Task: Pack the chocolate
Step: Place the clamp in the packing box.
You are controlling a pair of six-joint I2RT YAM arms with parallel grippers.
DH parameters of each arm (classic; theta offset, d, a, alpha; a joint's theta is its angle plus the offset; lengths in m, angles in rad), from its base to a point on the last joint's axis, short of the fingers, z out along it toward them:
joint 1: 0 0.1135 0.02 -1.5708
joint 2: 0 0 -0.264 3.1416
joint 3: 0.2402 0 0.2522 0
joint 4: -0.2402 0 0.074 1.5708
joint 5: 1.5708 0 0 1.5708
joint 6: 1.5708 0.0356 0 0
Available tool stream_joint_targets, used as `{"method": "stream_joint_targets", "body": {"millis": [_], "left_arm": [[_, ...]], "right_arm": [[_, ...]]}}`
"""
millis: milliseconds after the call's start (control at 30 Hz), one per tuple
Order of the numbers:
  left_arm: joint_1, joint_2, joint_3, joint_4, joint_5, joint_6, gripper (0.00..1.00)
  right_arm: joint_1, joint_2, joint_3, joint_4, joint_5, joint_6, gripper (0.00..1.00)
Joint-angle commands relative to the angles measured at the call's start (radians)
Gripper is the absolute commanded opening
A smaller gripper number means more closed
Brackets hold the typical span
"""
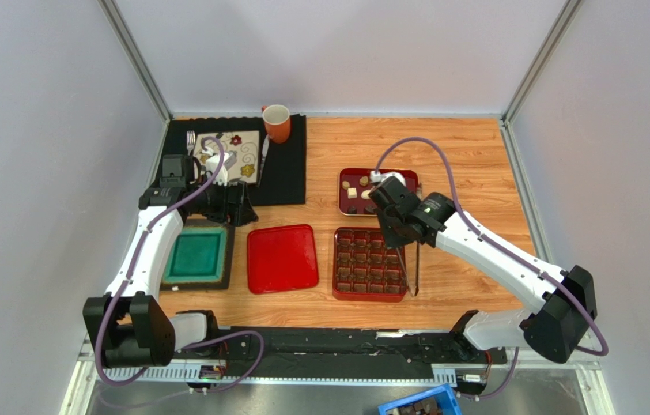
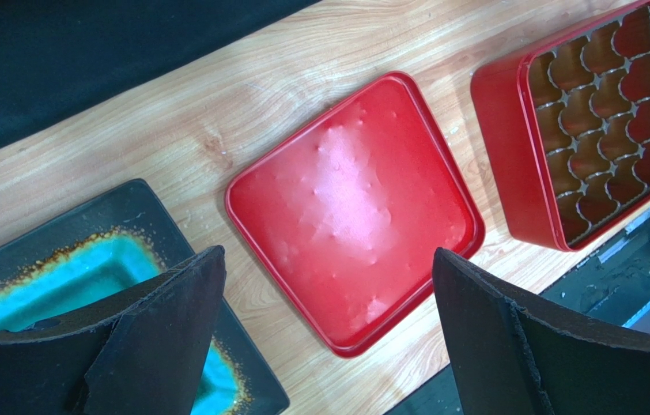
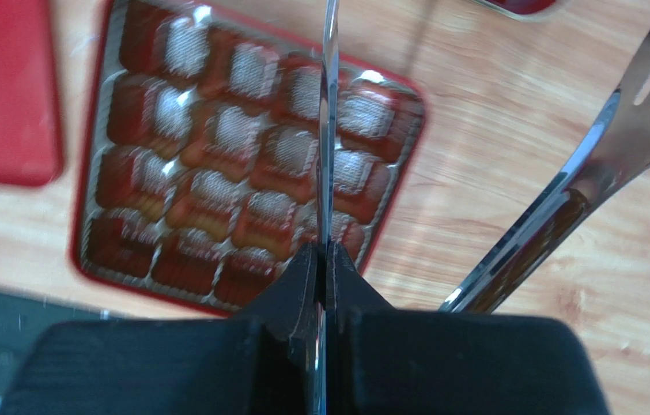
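Small chocolate pieces [image 1: 352, 193], cream and dark brown, lie in a dark red tray [image 1: 356, 171] at the back right, partly hidden by my right arm. A red box [image 1: 370, 264] [image 3: 242, 164] [image 2: 601, 121] with gridded compartments stands in front of it; no piece shows in its cells. My right gripper [image 1: 405, 242] [image 3: 324, 251] hovers over the box's right edge, shut on a thin metal utensil [image 3: 328, 104] seen edge-on. A slotted metal arm [image 3: 597, 156] splays to its right. My left gripper [image 1: 235, 204] [image 2: 327, 252] hangs open and empty above the red lid.
A flat red lid [image 1: 282, 258] [image 2: 354, 207] lies left of the box, and a teal plate [image 1: 194, 255] [image 2: 86, 277] left of that. At the back, a black mat [image 1: 285, 164] carries a patterned plate [image 1: 237, 149]; an orange mug [image 1: 276, 123] stands by it.
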State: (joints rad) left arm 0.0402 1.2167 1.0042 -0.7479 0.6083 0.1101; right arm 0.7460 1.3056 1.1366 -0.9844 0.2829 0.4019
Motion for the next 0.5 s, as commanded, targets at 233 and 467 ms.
{"method": "stream_joint_targets", "body": {"millis": [233, 467], "left_arm": [[0.001, -0.052, -0.033, 0.025, -0.016, 0.014, 0.98], [0.001, -0.06, -0.03, 0.019, -0.035, 0.01, 0.98]], "right_arm": [[0.263, 0.173, 0.121, -0.01, -0.088, -0.284, 0.0], [0.276, 0.218, 0.095, 0.067, -0.096, -0.301, 0.0]]}}
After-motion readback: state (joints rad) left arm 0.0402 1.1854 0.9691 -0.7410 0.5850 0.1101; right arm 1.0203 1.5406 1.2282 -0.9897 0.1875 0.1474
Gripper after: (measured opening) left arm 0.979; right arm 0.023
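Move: The packing box, where the clamp is to go, has its middle about 6 cm to the left of the right hand, some 1 cm back and 12 cm below. The chocolate tray lies about 17 cm ahead of this hand and 3 cm to its left; the flat red tray is level with the box, about 28 cm to the hand's left. From the left hand the packing box is some 31 cm to the right, 7 cm back and 14 cm below. Still gripping the clamp in shut fingers, the right hand swings it left over the packing box, about 8 cm left and 4 to 5 cm back, turning some 30 degrees counter-clockwise. It first rises about 1 cm, then sinks some 4 to 5 cm towards the box, slowing at the end. ##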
